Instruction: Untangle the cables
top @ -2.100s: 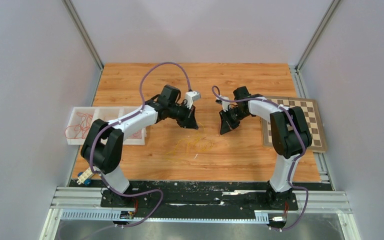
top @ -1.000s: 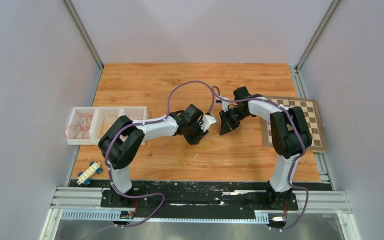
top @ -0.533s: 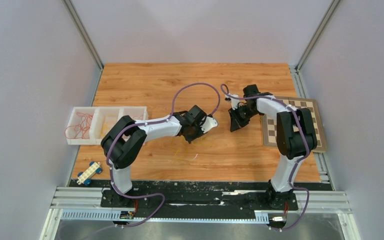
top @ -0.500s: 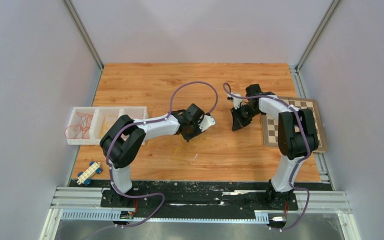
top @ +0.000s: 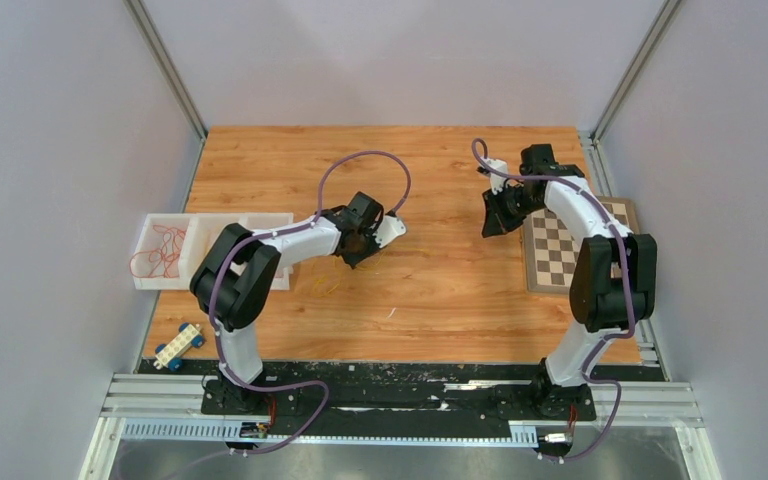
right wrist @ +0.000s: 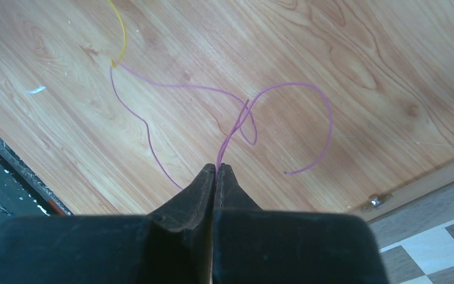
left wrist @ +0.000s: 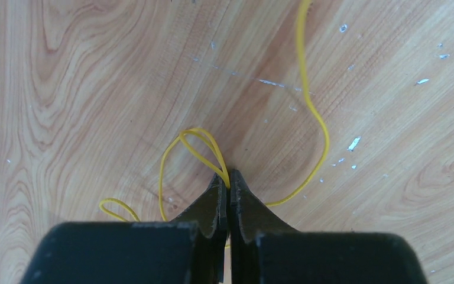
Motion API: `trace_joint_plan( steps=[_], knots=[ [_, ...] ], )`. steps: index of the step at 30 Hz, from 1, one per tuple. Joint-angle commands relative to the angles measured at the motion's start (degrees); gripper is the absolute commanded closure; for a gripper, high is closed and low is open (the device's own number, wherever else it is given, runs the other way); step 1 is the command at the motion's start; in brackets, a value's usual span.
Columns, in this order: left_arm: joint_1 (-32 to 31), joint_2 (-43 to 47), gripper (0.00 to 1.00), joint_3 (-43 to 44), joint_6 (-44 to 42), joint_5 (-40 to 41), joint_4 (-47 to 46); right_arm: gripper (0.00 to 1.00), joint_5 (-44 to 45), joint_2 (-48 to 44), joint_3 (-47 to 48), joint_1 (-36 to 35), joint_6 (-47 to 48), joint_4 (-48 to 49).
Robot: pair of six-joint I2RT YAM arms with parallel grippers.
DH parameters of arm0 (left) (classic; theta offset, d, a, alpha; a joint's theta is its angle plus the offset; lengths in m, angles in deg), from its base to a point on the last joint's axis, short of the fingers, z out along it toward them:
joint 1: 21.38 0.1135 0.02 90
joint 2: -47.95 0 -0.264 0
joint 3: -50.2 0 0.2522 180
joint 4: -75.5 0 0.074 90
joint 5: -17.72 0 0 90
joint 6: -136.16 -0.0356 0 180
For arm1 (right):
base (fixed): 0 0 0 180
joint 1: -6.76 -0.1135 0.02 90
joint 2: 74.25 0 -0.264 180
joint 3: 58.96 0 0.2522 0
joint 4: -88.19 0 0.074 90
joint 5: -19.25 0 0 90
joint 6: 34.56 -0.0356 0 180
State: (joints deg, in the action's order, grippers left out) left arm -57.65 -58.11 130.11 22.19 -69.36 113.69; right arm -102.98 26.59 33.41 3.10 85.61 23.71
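My left gripper (left wrist: 229, 180) is shut on a thin yellow cable (left wrist: 322, 136), pinching a small loop of it at the fingertips just above the wood. In the top view that gripper (top: 348, 256) is left of the table's centre, and loose yellow cable (top: 322, 283) lies below it. Close to the chessboard, my right gripper (right wrist: 217, 168) is shut on a pink cable (right wrist: 325, 112) that curls in loops over the table. An end of the yellow cable (right wrist: 121, 35) meets the pink one at the far left of the right wrist view. From above, the right gripper (top: 488, 228) is at the back right.
A white compartment tray (top: 215, 216) at the left edge holds red cables (top: 165, 245). A chessboard (top: 560, 250) lies at the right, and its corner (right wrist: 443, 254) shows beside my right gripper. A toy car (top: 178, 346) lies at the front left. The table's near edge (right wrist: 12, 171) is in view.
My left gripper came down on the yellow cable, shut on it and moved left. The right arm swung back and to the right with the pink cable, so the two grippers are farther apart.
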Motion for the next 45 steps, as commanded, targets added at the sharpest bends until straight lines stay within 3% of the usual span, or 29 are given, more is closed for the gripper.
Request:
trace_joint_plan(
  steps=[1, 6, 13, 18, 21, 23, 28, 31, 33, 45],
  knots=[
    [-0.1, -0.5, 1.0, -2.2, -0.2, -6.2, 7.1, 1.0, -2.5, -1.8, 1.7, 0.3, 1.2, -2.2],
    [-0.1, -0.2, 1.0, -1.6, -1.2, -6.4, 8.8, 1.0, -0.7, -3.4, 3.2, 2.6, 3.1, -2.9],
    [0.0, -1.3, 1.0, -5.2, -3.4, -3.8, 6.1, 1.0, -5.1, -1.0, 16.7, 16.3, 6.7, -11.8],
    [0.6, -2.6, 1.0, -4.7, -3.7, -3.3, 5.6, 1.0, -7.4, -0.8, 18.5, 18.0, 7.0, -13.6],
    [0.6, -1.2, 1.0, -2.6, -1.6, -8.1, 7.9, 1.0, -10.6, -1.4, 17.1, 17.8, 6.0, -13.6],
    [0.6, 1.3, 0.95, -0.7, 0.0, -12.0, 9.6, 1.0, -12.4, -1.5, 16.4, 17.5, 5.0, -13.5],
    [0.6, 5.6, 0.54, 4.1, 1.6, -19.0, 12.7, 1.0, -15.3, -1.7, 14.8, 16.2, 3.6, -13.3],
    [0.6, 7.3, 0.37, 6.4, 2.8, -20.3, 14.9, 1.0, -16.0, -2.2, 13.7, 15.6, 3.3, -13.0],
    [0.7, 7.3, 0.32, 7.3, 4.0, -20.2, 15.4, 1.0, -16.5, -2.3, 13.1, 15.4, 3.1, -12.7],
    [4.6, 0.6, 0.22, 7.6, 7.7, -10.4, 11.5, 1.0, -17.0, -3.6, 10.1, 15.0, 2.9, -12.4]
  ],
)
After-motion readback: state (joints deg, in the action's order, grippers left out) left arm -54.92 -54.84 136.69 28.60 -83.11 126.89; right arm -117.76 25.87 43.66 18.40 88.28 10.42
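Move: The right fingers already hold the purple cable. It hooks round the yellow cable about 17 cm to their left, 4 cm back and 9 cm below. The chessboard's middle lies some 21 cm to their right, 3 cm ahead, 8 cm down. The left fingers already pinch the yellow cable at table height; that hook-up is roughly 8 cm to their right and 2 cm back, a white scrap 8 cm right and 10 cm back. Keep the left gripper shut on the yellow cable near the table while the right, still gripping purple, tugs away from it, about 12 cm right and 9 cm up, slightly forward, then eases halfway back left and back, its left side rolling up. Next open the left wide to let go of yellow, drawing back and lifting some 5 cm. ##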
